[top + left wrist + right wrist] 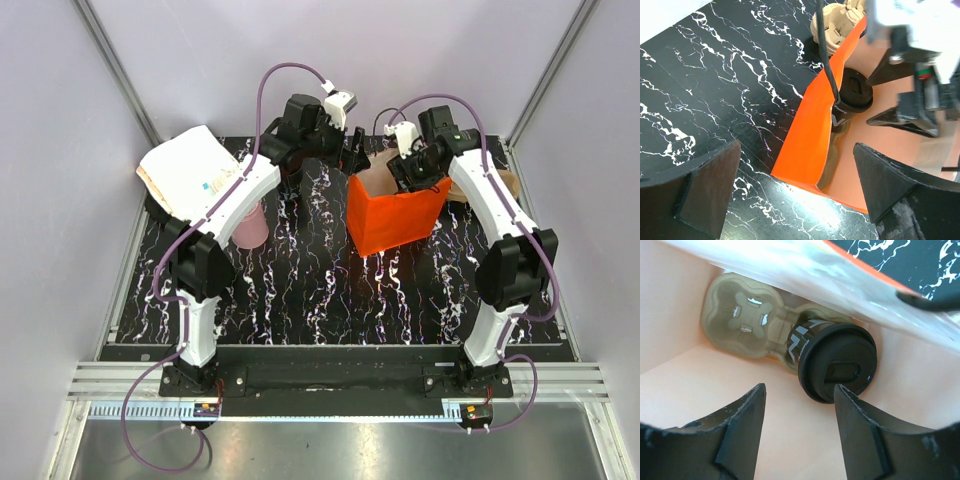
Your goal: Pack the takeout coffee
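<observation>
The takeout coffee point(832, 362), a black paper cup with a dark lid, sits in one slot of a tan cardboard carrier point(742, 320) on the floor of the orange bag point(395, 220). My right gripper point(799, 390) reaches into the bag's mouth and is open. Nothing lies between its fingers, and the cup's lid is just beyond the right fingertip. The left wrist view shows the same cup point(852, 92) against the bag's wall point(812, 135). My left gripper point(796, 147) hovers wide open over the bag's back left corner, holding nothing.
A pink cup point(250, 225) stands by the left arm, with a white paper bag point(185, 170) at the back left. Another cardboard carrier point(835, 22) lies outside the orange bag. Both arms crowd the back of the table around the bag.
</observation>
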`<move>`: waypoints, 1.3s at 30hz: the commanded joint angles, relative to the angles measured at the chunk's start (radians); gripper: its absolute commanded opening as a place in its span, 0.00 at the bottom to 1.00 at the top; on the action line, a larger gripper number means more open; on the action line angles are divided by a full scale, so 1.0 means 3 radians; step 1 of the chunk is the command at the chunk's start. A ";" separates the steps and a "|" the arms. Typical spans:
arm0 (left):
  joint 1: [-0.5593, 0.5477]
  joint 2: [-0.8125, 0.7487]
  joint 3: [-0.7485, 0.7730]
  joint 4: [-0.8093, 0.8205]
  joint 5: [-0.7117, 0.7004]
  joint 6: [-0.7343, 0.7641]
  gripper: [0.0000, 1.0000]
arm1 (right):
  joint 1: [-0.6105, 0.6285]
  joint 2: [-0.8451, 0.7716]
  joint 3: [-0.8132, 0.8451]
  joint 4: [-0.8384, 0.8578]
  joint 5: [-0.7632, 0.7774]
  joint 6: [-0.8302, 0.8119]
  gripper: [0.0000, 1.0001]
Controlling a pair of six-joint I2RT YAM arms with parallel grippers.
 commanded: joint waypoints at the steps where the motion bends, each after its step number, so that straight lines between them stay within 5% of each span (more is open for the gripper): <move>1: -0.0015 -0.0024 0.0131 0.0117 0.0087 -0.0023 0.99 | 0.0031 -0.0259 0.0140 -0.0040 -0.0013 -0.0007 0.64; 16: -0.0015 -0.0131 0.0290 0.0000 -0.0005 0.0049 0.99 | 0.0031 -0.0689 0.0360 -0.0239 -0.0130 -0.0069 0.73; 24: -0.0010 -0.0274 0.0407 -0.0138 -0.0127 0.0171 0.99 | 0.0031 -0.1026 0.0371 -0.0102 -0.0136 -0.0049 1.00; 39: 0.0015 -0.1040 0.0204 -0.0511 -0.0781 0.0860 0.99 | 0.0031 -0.1701 -0.0054 0.0676 0.0304 0.0182 1.00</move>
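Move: Your right hand is in the mouth of the orange bag. The lidded coffee cup lies about 9 cm below it, some 3 cm ahead and 1 cm to the right. The brown tray outside the bag is about 16 cm to the right, 1 cm ahead. From the left hand, poised above the bag's left rim, the lidded cup is roughly 13 cm right, 3 cm back and 17 cm below; the open black cup stands about 15 cm left and 4 cm back. Draw the right gripper up out of the bag, away from the coffee cup, rising about 19 cm and easing back some 6 cm. Spread its half-open fingers fully on the way and tilt them some 30 degrees from down towards forward. Shortly after, lift the left gripper from beside the left rim, slowly, then faster, up and then also leftward, fingers still wide open. ##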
